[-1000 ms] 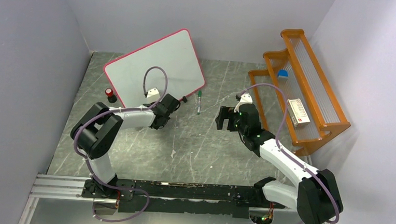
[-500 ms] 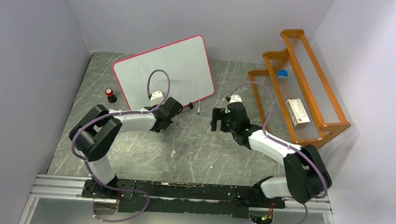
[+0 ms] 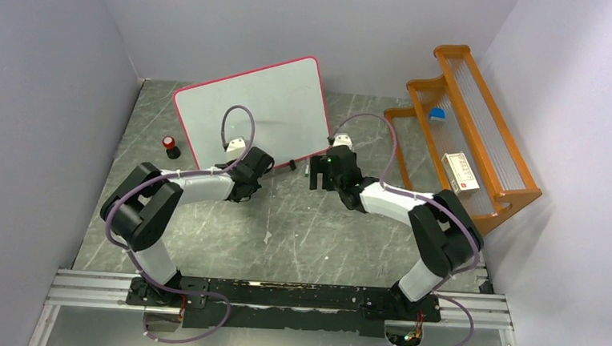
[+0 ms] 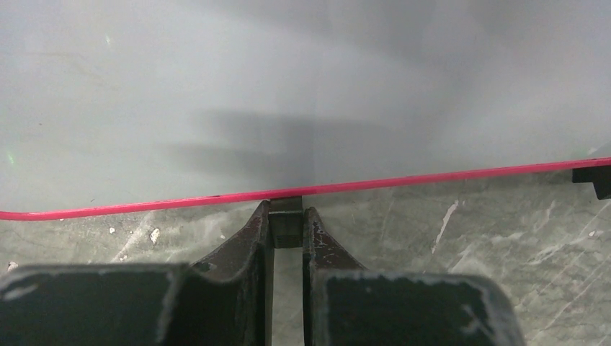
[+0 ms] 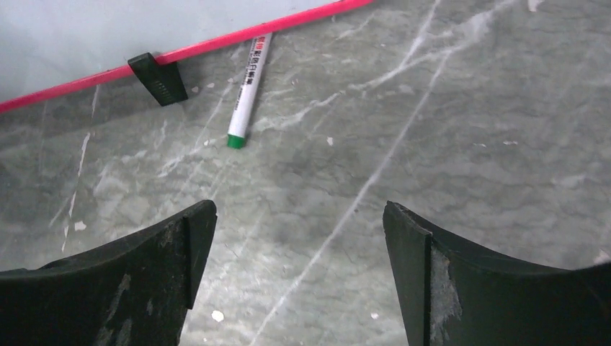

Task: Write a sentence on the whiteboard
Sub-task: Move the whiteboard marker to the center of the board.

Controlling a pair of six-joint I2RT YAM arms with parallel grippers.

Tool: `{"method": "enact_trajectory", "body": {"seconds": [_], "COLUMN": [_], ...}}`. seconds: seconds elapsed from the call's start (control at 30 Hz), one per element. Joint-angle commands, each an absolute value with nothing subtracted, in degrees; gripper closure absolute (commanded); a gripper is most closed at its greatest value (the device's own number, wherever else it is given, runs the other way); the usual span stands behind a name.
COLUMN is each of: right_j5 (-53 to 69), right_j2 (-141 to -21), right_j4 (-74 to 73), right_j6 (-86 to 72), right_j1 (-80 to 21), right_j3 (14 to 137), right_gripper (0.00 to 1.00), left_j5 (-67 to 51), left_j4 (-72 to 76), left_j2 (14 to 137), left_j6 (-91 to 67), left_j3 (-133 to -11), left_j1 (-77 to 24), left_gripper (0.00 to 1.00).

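The whiteboard stands tilted at the back, white with a thin pink-red frame; its face reads blank and the sentence is out of view. My left gripper is shut on a small black foot under the board's lower edge. My right gripper hovers open over the marble floor just right of the board. A white marker with a green end lies ahead of it, beside another black foot and the board's frame. Nothing is between the right fingers.
An orange wooden rack stands at the right wall, holding a white box and a small blue item. A small red-and-black object sits left of the board. Grey walls close in on three sides.
The board swung and shifted right with my left gripper on its foot. My right arm reached left and forward, ending close to the marker at the board's lower right corner.
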State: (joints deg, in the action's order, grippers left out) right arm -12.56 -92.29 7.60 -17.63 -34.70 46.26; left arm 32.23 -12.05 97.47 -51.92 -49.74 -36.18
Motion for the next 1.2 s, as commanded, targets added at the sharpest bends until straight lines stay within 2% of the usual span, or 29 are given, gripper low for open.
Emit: {"method": "enact_trajectory", "body": {"seconds": [0.0,0.4,0.53,0.73,0.93,1.17], "right_j5": [-15.41,-19.48,-20.88,-23.28,-25.25,-28.62], "right_j2": [-96.97,-108.71,-111.82,-114.20,-111.05,-101.92], "right_j4": [10.42,10.79,10.26,9.29,6.54,-1.93], "right_j6": [-18.80,-21.12,-21.68,-22.73,-23.73,-30.72], "right_j1": [-36.30,-38.38,-38.63,-38.85,-38.85,-38.60], "right_j3": [49.67,58.44,60.98,61.96,58.01,49.94], "right_gripper": [0.13,0.35,0.42,0.60,1.00,1.00], "left_j5": [30.01,27.80,26.76,25.14,24.78,24.97], "left_j4": [-17.77,-20.36,-20.82,-19.55,-19.25,-18.78], "left_j2": [97.85,86.01,83.70,81.84,81.57,81.43], "left_j6": [-49.59,-47.92,-47.68,-47.21,-46.81,-46.07], "left_j3": [-46.19,-43.36,-42.80,-41.41,-41.48,-41.57], "left_j1": [-35.22,-35.17,-35.14,-34.07,-33.34,-32.24], "left_gripper": [0.84,0.45,0.42,0.41,0.41,0.41]}}
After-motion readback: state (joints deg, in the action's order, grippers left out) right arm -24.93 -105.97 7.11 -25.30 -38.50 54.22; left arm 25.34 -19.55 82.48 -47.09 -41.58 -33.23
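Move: Ahead of the right hand by about 9 cm, 4 cm to its left and 4 cm lower, the whiteboard marker lies on the table, its far part hidden by the whiteboard's lower edge. The right black clip is about 7 cm ahead of that hand and 8 cm left, also some 4 cm lower. The left hand still pinches the left black clip, centred about 1 cm ahead; from it the marker lies some 8 cm ahead and 13 cm right, about level. Reaching about 5 cm forward, 5 cm left and 4 cm down, the right hand shuts its fingers on the marker near its green end, then draws it back 3 cm and right 3 cm at unchanged height, turning some 10 degrees clockwise. The left fingers open to let go of the left clip, and that hand backs off 5 cm, drifting 3 cm left and rising 2 cm. ##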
